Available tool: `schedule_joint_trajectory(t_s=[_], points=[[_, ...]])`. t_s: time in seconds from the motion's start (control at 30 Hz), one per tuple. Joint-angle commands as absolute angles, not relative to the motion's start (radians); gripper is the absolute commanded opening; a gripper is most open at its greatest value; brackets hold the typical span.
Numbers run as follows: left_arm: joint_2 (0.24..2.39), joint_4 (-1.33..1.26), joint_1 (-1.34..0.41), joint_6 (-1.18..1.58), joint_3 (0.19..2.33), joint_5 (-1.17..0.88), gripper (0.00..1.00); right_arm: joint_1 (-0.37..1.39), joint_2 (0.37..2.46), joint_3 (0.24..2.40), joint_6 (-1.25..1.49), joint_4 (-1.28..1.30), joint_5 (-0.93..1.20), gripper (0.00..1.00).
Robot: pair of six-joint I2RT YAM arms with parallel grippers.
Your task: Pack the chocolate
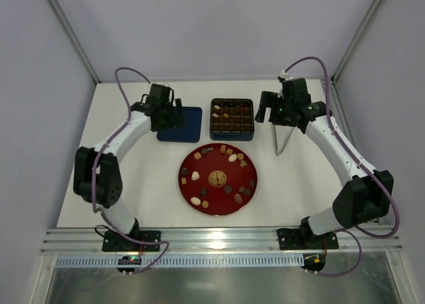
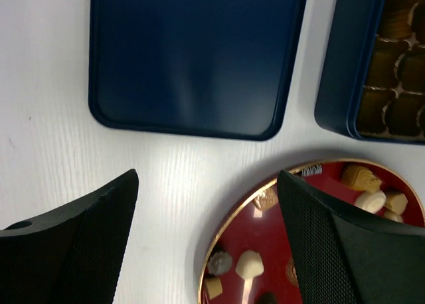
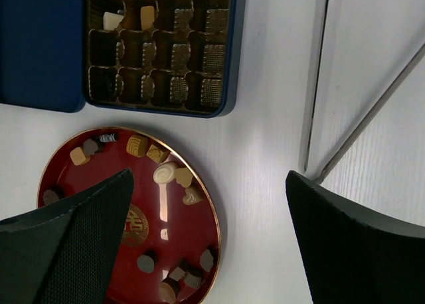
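The chocolate lies as several small dark, tan and cream pieces around the rim of a round red plate. The left wrist view shows a cream piece, and the right wrist view shows a swirled one. A dark-blue tin with a gridded insert stands behind the plate, with two pale pieces in its cells. My left gripper hangs open above the table between the lid and the plate, holding nothing. My right gripper is open and empty, right of the tin.
The tin's flat blue lid lies left of the tin. Metal tongs rest on the white table to the right of the tin. A metal frame rail runs along the near edge.
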State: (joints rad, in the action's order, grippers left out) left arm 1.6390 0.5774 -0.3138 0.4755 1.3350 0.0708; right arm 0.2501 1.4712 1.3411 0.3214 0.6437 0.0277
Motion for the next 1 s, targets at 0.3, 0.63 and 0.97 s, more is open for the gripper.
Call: schedule_joint_trajectory(t_s=[0.3,0.63,0.97], points=[[2.058,0.623,-0.356,0.413,1.722,0.055,0.65,0.308,1.394,1.348,0.325,0.627,0.034,0.95],[2.278,0.686,-0.387,0.4,1.988,0.078,0.56,0.333,1.397,1.359,0.327,0.63,0.04,0.95],[2.413,0.758,-0.407,0.382,2.164,0.103,0.45,0.339,1.399,1.362,0.322,0.63,0.035,0.95]])
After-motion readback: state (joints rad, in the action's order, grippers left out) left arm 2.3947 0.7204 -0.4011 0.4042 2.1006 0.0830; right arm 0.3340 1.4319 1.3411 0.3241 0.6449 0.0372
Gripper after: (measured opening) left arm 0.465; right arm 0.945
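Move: The blue lid lies flat about 11 cm ahead of the left hand and 14 below, its middle barely 1 cm to the right, its right rim some 9 cm farther right. The chocolate box stands about 22 cm right and 12 ahead; the round red tray's middle is 16 cm right and 13 back. For the right hand, the lid is about 35 cm left, 13 ahead and 20 below. Heading for the lid's right rim, the left hand swings forward and down while working to the right, about 18 cm in all, dropping quickest at first and slowing towards the end. Its fingers narrow from nearly wide to about half open on the way, stopping above the rim. The right hand, still open and empty, eases about 3 cm left. ##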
